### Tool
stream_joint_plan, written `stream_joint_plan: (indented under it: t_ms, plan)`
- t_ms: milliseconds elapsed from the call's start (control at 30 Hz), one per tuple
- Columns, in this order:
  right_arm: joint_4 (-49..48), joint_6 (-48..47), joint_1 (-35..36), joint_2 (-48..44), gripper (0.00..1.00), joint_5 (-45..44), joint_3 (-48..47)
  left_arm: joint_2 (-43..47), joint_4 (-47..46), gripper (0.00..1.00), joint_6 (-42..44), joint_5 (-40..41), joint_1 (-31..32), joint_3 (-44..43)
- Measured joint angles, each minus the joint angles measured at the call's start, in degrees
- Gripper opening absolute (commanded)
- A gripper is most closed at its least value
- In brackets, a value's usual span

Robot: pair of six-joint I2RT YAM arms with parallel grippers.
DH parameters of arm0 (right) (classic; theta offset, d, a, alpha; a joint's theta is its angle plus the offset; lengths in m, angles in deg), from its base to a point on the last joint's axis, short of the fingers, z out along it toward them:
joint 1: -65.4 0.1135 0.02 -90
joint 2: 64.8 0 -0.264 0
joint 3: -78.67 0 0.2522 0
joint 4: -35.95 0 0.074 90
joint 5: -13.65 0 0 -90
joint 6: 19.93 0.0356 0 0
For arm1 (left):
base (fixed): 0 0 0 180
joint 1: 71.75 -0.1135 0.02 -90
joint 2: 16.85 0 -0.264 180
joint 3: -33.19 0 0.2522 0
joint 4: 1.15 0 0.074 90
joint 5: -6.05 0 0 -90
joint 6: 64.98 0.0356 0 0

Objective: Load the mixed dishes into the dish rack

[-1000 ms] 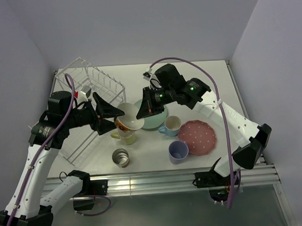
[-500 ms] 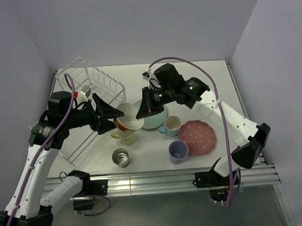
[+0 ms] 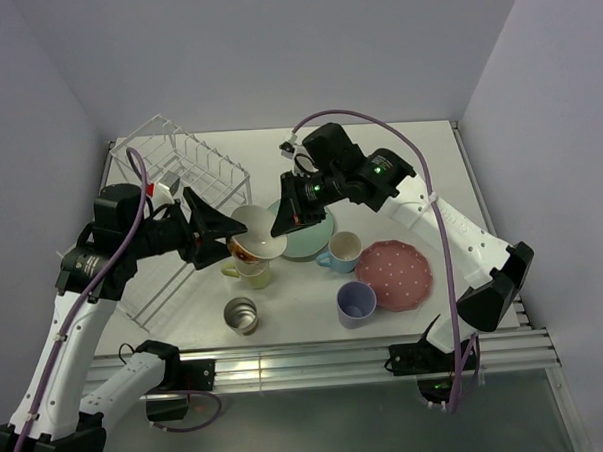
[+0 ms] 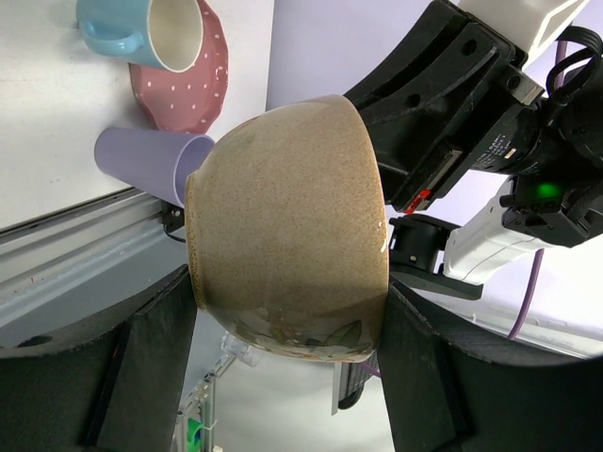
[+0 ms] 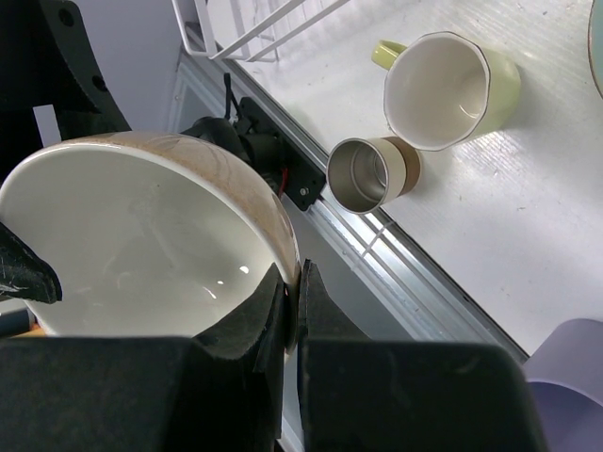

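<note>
The cream bowl [image 3: 260, 234] hangs above the yellow mug [image 3: 252, 273], held from both sides. My right gripper [image 5: 294, 282] is shut on its rim, one finger inside and one outside. My left gripper [image 4: 287, 282] has its fingers pressed against the bowl's [image 4: 287, 235] brown outer wall. The white dish rack [image 3: 179, 171] stands at the back left with nothing in it. On the table sit the mint-green plate [image 3: 312, 238], light blue mug [image 3: 341, 250], pink dotted plate [image 3: 396, 274], lavender cup [image 3: 356, 304] and metal cup [image 3: 240, 315].
The aluminium rail [image 3: 307, 361] runs along the table's near edge. Walls close in the table at the back and on both sides. The yellow mug [image 5: 452, 89] lies right below the held bowl.
My left gripper's fingers have closed in onto the bowl's sides. The right arm's upper links shifted slightly left, and the bowl stays in place.
</note>
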Motion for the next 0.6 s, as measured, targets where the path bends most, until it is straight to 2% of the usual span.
stream_joint_plan:
  t_ms: [367,433,467,533,600]
  plan:
    - [-0.2,-0.4,0.3,0.0,0.15,0.3,-0.1,1.8,0.3,0.00,0.0,0.6,0.0,0.4]
    - [-0.2,-0.4,0.4,0.0,0.19,0.3,-0.1,1.9,0.3,0.00,0.0,0.6,0.0,0.5]
    - [-0.2,-0.5,0.4,0.0,0.25,0.4,-0.1,1.9,0.3,0.00,0.0,0.6,0.0,0.5]
    - [-0.2,-0.8,0.4,0.0,0.32,0.5,-0.1,2.0,0.4,0.00,0.1,0.7,0.0,0.7]
    - [-0.2,-1.1,0.4,0.0,0.35,0.5,-0.1,2.4,0.9,0.00,0.1,0.9,0.0,1.2]
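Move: The left hand already grips the bowl across its outside. The dish rack's basket, where the bowl is to go, lies about 25 cm ahead, 15 cm left and 16 cm below that hand. Under it are the green mug, some 6 cm ahead, and the steel cup, about 6 cm back, both roughly 24 cm down. The right hand pinches the bowl's rim, the bowl's middle about 5 cm left and 2 cm back of it; the teal plate lies 14 cm ahead, 3 cm right and 27 cm below. Opening where it stands, the right hand spreads its shut fingers to about a third of their range and lets go of the bowl's rim, its tips staying on either side of it. The left hand keeps its grip across the bowl's outside and eases back by just about 1 cm, with hardly any turn. ##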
